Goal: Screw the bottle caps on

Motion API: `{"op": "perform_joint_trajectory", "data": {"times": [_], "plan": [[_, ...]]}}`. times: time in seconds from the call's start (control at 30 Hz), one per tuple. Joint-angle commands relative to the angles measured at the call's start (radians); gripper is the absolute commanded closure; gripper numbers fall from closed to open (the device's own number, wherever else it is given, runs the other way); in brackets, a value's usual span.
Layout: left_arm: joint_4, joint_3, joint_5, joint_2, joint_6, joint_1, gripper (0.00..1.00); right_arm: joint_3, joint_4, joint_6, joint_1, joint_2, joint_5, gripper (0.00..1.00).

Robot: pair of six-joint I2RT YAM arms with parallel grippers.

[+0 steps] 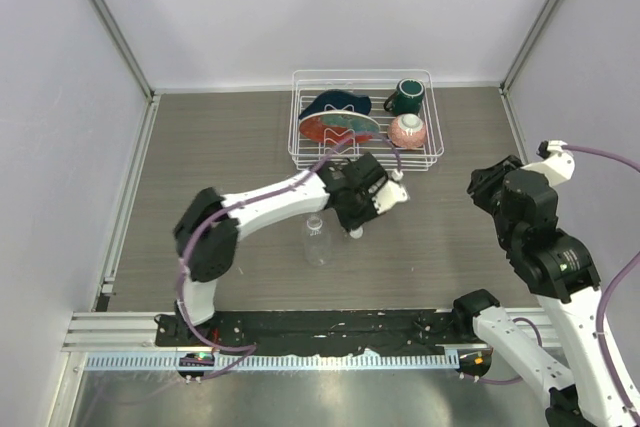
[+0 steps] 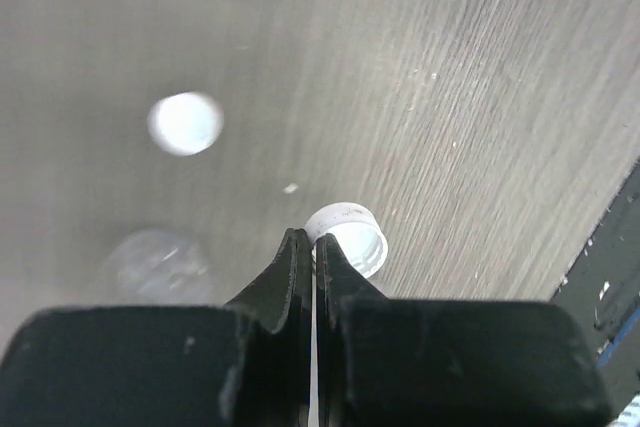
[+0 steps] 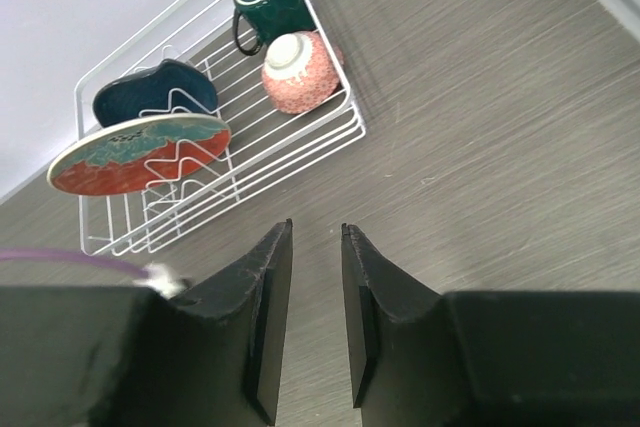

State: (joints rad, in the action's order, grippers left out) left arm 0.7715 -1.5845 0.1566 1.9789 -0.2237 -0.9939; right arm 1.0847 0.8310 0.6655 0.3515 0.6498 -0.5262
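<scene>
A white bottle cap [image 2: 348,236] is held above the wood-grain table. My left gripper [image 2: 314,238] is shut, its tips pinching the near wall of that cap. In the top view the left gripper [image 1: 356,230] reaches down just right of a clear plain bottle [image 1: 317,240] that stands upright without a cap. That bottle shows as a blur [image 2: 156,263] at the lower left of the left wrist view. A blurred white round thing [image 2: 185,123] lies farther out; I cannot tell what it is. My right gripper [image 3: 316,228] hangs above bare table, jaws a little apart, nothing between them.
A white wire dish rack [image 1: 362,119] stands at the back with a dark green mug [image 1: 406,97], a pink bowl [image 1: 408,131], a red patterned plate [image 1: 338,128] and a dark blue dish [image 1: 335,104]. The right arm [image 1: 530,217] is raised at the right side.
</scene>
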Motion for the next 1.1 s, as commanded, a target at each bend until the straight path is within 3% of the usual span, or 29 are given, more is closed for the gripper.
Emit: {"op": "perform_joint_trajectory", "data": {"times": [0.0, 0.1, 0.3, 0.33, 0.43, 0.57, 0.67, 0.93, 1.07], "plan": [[0.055, -0.089, -0.072, -0.274, -0.052, 0.044, 1.00, 0.020, -0.094, 0.083, 0.001, 0.039, 0.092, 0.67], [0.130, -0.135, -0.075, -0.360, -0.087, 0.057, 1.00, -0.002, -0.157, 0.133, 0.001, 0.066, 0.178, 0.67], [-0.006, -0.111, -0.034, -0.544, -0.126, 0.057, 1.00, -0.066, -0.372, 0.253, 0.001, 0.145, 0.396, 0.57], [-0.074, -0.097, -0.043, -0.558, -0.112, 0.057, 1.00, -0.081, -0.415, 0.302, 0.001, 0.149, 0.478, 0.53], [-0.255, 0.030, -0.060, -0.646, -0.097, 0.055, 1.00, -0.190, -0.674, 0.484, 0.003, 0.154, 0.654, 0.28], [-0.484, 0.239, -0.058, -0.768, -0.135, 0.057, 1.00, -0.342, -1.075, 0.722, 0.012, 0.166, 0.727, 0.14], [-0.687, 0.385, -0.017, -0.856, -0.174, 0.055, 1.00, -0.385, -1.196, 0.813, 0.047, 0.201, 0.729, 0.10], [-1.010, 0.440, -0.124, -0.792, -0.327, 0.003, 1.00, -0.350, -1.287, 0.890, 0.148, 0.329, 0.741, 0.09], [-1.083, 0.454, -0.147, -0.762, -0.361, 0.003, 1.00, -0.362, -1.314, 0.896, 0.159, 0.324, 0.744, 0.10]]}}
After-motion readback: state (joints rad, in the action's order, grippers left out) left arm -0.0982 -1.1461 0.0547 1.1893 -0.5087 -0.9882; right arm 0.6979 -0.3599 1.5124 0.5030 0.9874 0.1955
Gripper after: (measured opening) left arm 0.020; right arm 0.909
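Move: The left hand already pinches a white cap. The right gripper it will meet is about level in depth, some 22 cm to its right and 24 cm higher; for the right hand, that held cap is accordingly 22 cm left and 24 cm below. From the left hand, the second cap lies about 7 cm straight ahead, the blue-labelled bottle 6 cm ahead and 9 cm left, and the clear bottle 3 cm back and 9 cm left. Upward goes the left hand, lifting the held cap some 30 cm with a brief dip on the way, fingers swinging from downward to nearly level, aimed right and forward at the right gripper. The right hand sweeps about 23 cm left and a little forward to meet the cap, rolling left side up some 65 degrees, turning left and opening wide; contact between right fingers and cap can't be seen. ##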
